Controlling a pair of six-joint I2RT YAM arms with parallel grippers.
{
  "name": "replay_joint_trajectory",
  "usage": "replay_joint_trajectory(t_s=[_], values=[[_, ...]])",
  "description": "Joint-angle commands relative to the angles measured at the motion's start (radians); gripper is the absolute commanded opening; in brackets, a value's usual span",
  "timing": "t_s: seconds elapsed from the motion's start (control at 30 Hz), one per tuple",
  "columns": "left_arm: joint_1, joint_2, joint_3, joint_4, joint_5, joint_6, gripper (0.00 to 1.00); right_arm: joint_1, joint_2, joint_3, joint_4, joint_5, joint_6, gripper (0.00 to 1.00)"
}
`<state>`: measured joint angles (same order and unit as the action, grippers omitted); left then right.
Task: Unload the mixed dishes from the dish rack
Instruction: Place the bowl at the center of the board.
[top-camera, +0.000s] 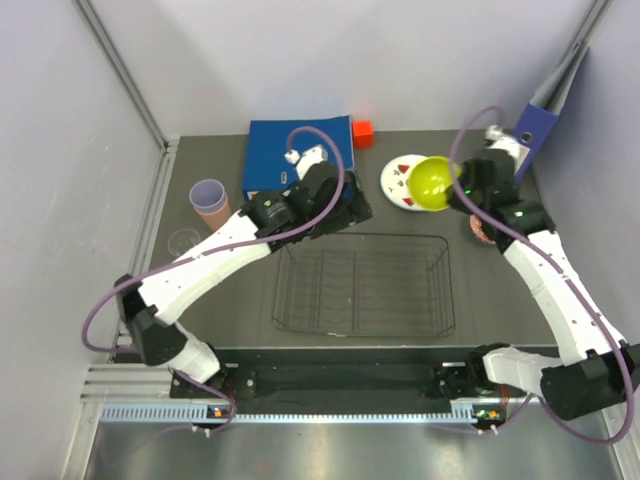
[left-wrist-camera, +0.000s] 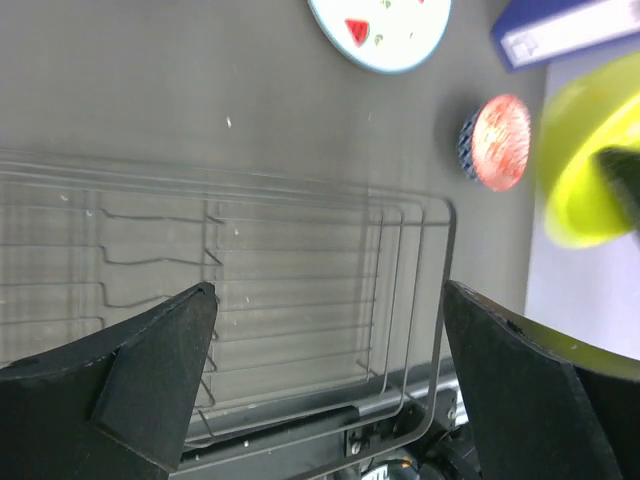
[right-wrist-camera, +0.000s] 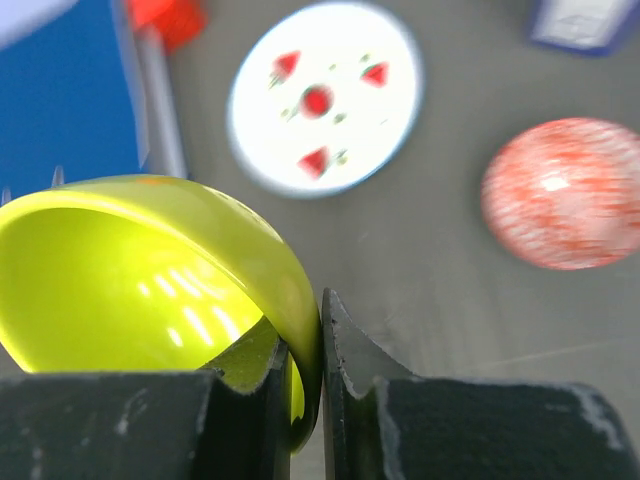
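The dark wire dish rack (top-camera: 365, 285) sits mid-table with no dishes between its wires (left-wrist-camera: 300, 300). My right gripper (top-camera: 452, 188) is shut on the rim of the lime-yellow bowl (right-wrist-camera: 130, 280), which it holds tilted above the table beside the white plate with red marks (top-camera: 398, 180). The bowl (left-wrist-camera: 590, 150) is blurred in the left wrist view. My left gripper (left-wrist-camera: 330, 300) hangs open over the rack's far edge (top-camera: 350, 208) with nothing between its fingers. The patterned bowl (right-wrist-camera: 565, 195) stands upright on the table, right of the plate (right-wrist-camera: 325, 95).
Stacked lilac and salmon cups (top-camera: 210, 198) and a clear tumbler (top-camera: 183, 242) stand at the left. A blue binder (top-camera: 300, 155) lies at the back, with an orange-red cube (top-camera: 362, 131) beside it. Another binder (top-camera: 545, 105) leans against the right wall.
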<state>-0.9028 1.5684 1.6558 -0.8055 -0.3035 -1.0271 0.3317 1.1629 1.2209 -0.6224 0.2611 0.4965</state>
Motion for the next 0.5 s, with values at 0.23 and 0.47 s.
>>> replay_joint_trajectory(t_s=[0.23,0.47], values=[[0.016,-0.295,-0.364,0.195,-0.152,-0.03,0.99,-0.316,0.058,-0.023,0.07,-0.037,0.177,0.0],[0.022,-0.312,-0.413,0.198,-0.157,0.001,0.99,-0.468,0.124,-0.121,0.176,-0.112,0.275,0.0]])
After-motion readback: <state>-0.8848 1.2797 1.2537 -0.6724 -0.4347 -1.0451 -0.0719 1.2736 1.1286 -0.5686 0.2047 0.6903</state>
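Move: The right hand holds the green bowl by its rim; the patterned bowl lies about 16 cm to its right, 5 cm ahead and 19 cm below. On the table, some 22 cm down, the plate is about 19 cm ahead and 3 cm left, and the dish rack's middle about 12 cm back and 19 cm left. From the empty left hand, the patterned bowl is roughly 42 cm right, 5 cm ahead and 20 cm below. Right hand carries its green bowl some 12 cm right, sinking, towards the patterned bowl; left hand retreats leftward. ##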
